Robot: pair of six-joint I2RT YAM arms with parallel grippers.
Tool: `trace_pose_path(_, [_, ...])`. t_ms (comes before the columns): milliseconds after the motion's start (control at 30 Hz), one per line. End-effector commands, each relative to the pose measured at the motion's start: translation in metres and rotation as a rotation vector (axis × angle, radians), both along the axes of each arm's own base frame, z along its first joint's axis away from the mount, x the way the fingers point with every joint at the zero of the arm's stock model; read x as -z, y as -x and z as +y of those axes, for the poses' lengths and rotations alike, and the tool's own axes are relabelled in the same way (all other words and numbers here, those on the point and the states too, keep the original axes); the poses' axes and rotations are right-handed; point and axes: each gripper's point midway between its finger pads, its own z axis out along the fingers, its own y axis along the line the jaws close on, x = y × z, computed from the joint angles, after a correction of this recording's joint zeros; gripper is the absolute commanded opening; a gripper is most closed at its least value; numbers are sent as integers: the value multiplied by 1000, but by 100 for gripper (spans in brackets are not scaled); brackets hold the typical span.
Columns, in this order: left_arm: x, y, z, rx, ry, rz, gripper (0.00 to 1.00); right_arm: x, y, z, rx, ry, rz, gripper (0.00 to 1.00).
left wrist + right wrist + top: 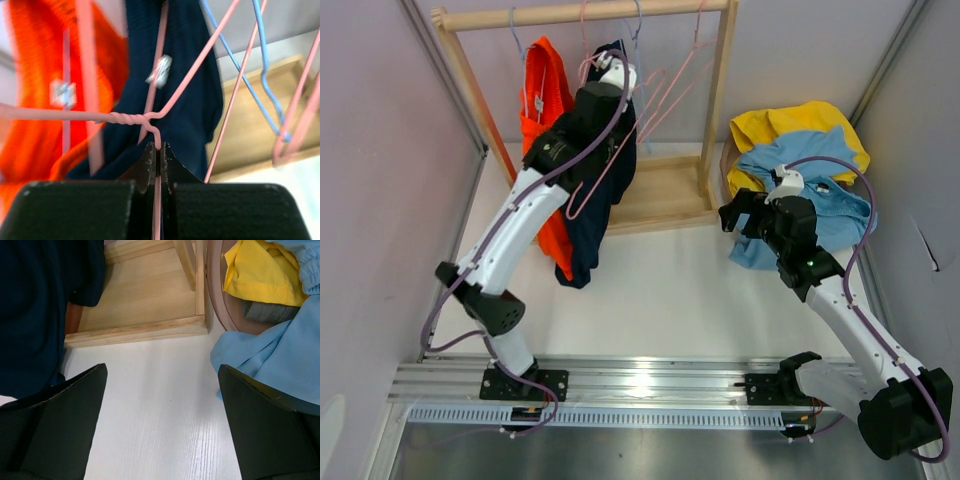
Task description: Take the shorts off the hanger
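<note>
Dark navy shorts point(588, 225) hang from a pink wire hanger point(125, 118) at the wooden rack, reaching down to the table. My left gripper point(615, 68) is up by the hanger's neck and is shut on the pink wire just above its twisted part; in the left wrist view the wire runs between the closed jaws of the left gripper point(159, 150), with the navy shorts point(185, 100) behind. My right gripper point(735, 212) hovers well above the white table, to the right of the shorts. It is the right gripper point(162, 372) that stands wide open, with nothing between its fingers; the navy shorts point(30, 315) fill its upper left.
An orange garment point(545, 110) hangs left of the navy one. Empty pink and blue hangers point(670, 80) hang on the rack's rail point(580, 14). The rack's wooden base point(660, 190) lies behind. A basket point(215, 290) at right holds yellow and light blue clothes point(810, 210).
</note>
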Motion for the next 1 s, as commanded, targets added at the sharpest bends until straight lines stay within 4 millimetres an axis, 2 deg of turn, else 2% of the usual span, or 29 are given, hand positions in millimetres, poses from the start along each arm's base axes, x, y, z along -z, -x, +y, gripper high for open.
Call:
trace_pose_path(0, [-40, 41, 39, -83, 47, -80, 0, -15, 3, 6, -20, -40, -44, 99])
trace_pose_path(33, [-32, 44, 43, -93, 34, -63, 0, -15, 3, 6, -19, -42, -42, 99])
trace_pose_path(67, [-38, 54, 51, -100, 41, -73, 0, -17, 4, 7, -21, -48, -46, 99])
trace_pose_path(233, [-38, 76, 76, -144, 33, -83, 0, -18, 9, 14, -35, -52, -45, 99])
trace_pose_path(267, [-32, 79, 78, -150, 21, -71, 0, -18, 10, 15, -37, -52, -45, 100])
trace_pose_path(300, [-37, 86, 84, -155, 30, -83, 0, -18, 10, 16, -36, -53, -41, 99])
trace_pose_path(367, [-31, 91, 89, -161, 20, -72, 0, -19, 13, 20, -44, -52, -40, 100])
trace_pose_path(400, [-35, 97, 94, -161, 28, -81, 0, -20, 13, 21, -43, -53, -41, 99])
trace_pose_path(600, [-28, 113, 110, -186, 13, -66, 0, -25, 18, 29, -51, -45, -46, 99])
trace_pose_path(700, [-38, 126, 116, -170, 66, -91, 0, -26, 20, 33, -58, -42, -48, 100])
trace_pose_path(833, [-65, 150, 129, -160, 159, -142, 0, -27, 21, 38, -62, -34, -46, 99])
trace_pose_path(867, [-73, 159, 136, -164, 177, -163, 0, -26, 22, 39, -62, -32, -44, 99])
trace_pose_path(967, [-78, 172, 156, -211, 164, -189, 0, -26, 23, 39, -62, -26, -46, 99])
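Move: The left hand holds the empty pink hanger by its twisted neck; the rack's rail crosses straight in front, about 12 cm ahead and 9 cm above. The navy shorts hang some 8 cm ahead, 2 cm left and 12 cm lower, with the orange shorts 11 cm to the left of them. The empty blue hanger is about 10 cm ahead and 7 cm right. For the right hand, the navy shorts lie roughly 30 cm left and 15 cm ahead, slightly higher. Keeping its pinch on the neck of the empty pink hanger, the left hand draws it away from the rail and the navy shorts, some 15 cm back and 13 cm left. It rises a little, eases down slightly, then climbs again at the end, turning about 10 degrees counter-clockwise. The right hand, open and empty, drifts about 4 cm left and slightly back, towards the navy shorts. ##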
